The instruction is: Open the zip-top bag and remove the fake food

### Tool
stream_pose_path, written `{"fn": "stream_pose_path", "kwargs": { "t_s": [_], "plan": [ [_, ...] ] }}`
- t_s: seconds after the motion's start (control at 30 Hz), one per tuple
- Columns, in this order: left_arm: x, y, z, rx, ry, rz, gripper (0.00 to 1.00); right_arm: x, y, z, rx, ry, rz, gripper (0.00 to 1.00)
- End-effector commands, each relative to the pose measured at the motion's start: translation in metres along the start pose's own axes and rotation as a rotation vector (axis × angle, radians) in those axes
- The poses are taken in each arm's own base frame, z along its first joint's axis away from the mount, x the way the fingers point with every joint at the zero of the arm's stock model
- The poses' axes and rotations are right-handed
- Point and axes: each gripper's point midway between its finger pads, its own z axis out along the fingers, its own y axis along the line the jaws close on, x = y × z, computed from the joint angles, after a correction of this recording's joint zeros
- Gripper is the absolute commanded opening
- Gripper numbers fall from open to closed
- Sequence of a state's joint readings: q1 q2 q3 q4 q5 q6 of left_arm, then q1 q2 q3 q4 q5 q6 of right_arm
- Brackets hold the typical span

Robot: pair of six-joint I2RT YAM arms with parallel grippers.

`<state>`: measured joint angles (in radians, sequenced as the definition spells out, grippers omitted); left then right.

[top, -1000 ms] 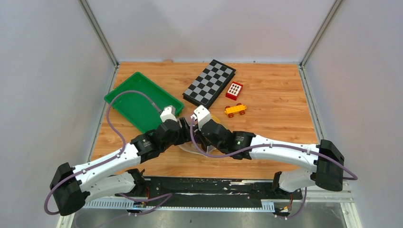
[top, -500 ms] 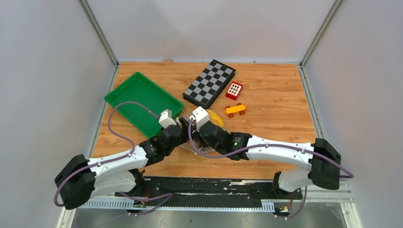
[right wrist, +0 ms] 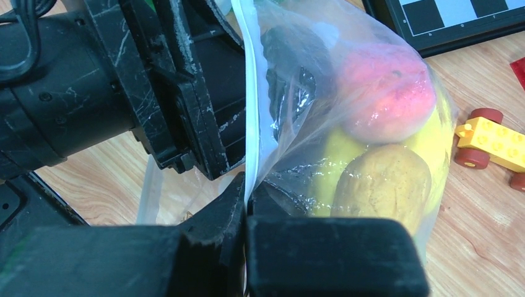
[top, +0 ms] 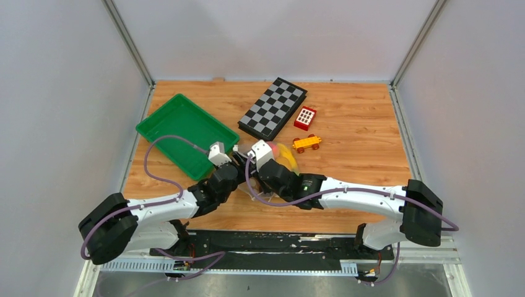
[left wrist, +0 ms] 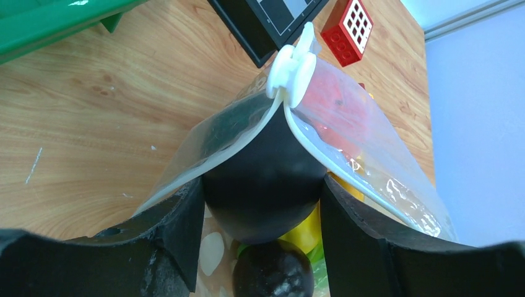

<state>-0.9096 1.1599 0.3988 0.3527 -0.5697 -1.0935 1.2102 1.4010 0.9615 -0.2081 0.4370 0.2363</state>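
Observation:
The clear zip-top bag [top: 282, 158] lies between the two arms, its mouth open and its white slider [left wrist: 291, 71] at the far end of the zip strip. My left gripper [left wrist: 260, 185] reaches into the mouth, with both fingers against a dark purple eggplant [left wrist: 263, 148]. A small dark piece [left wrist: 272, 272], a yellow piece and a green piece lie below it. My right gripper [right wrist: 247, 189] is shut on the bag's zip edge [right wrist: 251, 93]. An orange-pink peach [right wrist: 387, 93], yellow fruit [right wrist: 334, 161] and a tan-orange piece [right wrist: 384, 182] show through the bag.
A green tray [top: 179, 130] stands at the left. A chessboard [top: 272, 108], a red block with white squares [top: 304, 117] and a yellow toy car [top: 306, 143] lie behind the bag. The two grippers are close together, left [top: 237, 164] and right [top: 252, 162].
My left arm has lowered and pushed its gripper into the bag mouth. The bag's yellow contents now show more to the right of the right wrist.

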Motion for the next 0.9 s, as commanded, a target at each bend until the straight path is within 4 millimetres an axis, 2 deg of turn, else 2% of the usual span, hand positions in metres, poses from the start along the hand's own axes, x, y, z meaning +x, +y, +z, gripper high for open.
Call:
{"fn": "stream_pose_path", "kwargs": {
  "t_s": [0.0,0.27,0.63,0.87],
  "plan": [
    [-0.013,-0.010,0.000,0.039,-0.066,0.005,0.49,-0.007,-0.004,-0.002,0.040,-0.041,0.043,0.00],
    [-0.014,-0.015,-0.015,0.084,-0.066,0.029,0.34,-0.009,-0.014,-0.006,0.084,-0.050,0.048,0.00],
    [-0.009,-0.036,-0.058,0.214,0.021,0.212,0.34,-0.015,-0.052,-0.011,0.267,-0.055,0.083,0.00],
    [0.002,-0.045,-0.078,0.337,0.096,0.339,0.34,-0.009,-0.071,-0.005,0.328,-0.027,0.106,0.00]
  ]
}}
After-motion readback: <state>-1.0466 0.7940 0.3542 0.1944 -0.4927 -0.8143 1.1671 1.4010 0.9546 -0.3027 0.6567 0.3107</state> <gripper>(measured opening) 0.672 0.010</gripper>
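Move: The left fingers already hold the black food inside the bag's mouth; the peach in the bag sits about 4 cm ahead of this hand, 6 to its right and 4 lower. The chessboard lies some 16 cm ahead, 7 right and 10 below, the green tray about 7 ahead, 23 left and 9 below. From the right hand, which pinches the bag's rim, the black food is roughly 7 cm ahead, 4 left and 3 lower. Keeping its grip on the black food, the left hand starts slowly, then draws it about 6 cm back and 5 cm up, out through the bag's mouth, its fingers tipping up some 10 degrees while the hand turns clockwise. The right hand keeps the rim pinched shut between its fingers and carries it about 5 cm right and 3 cm forward at nearly the same height, also turning clockwise, which draws that side of the mouth away from the food. ##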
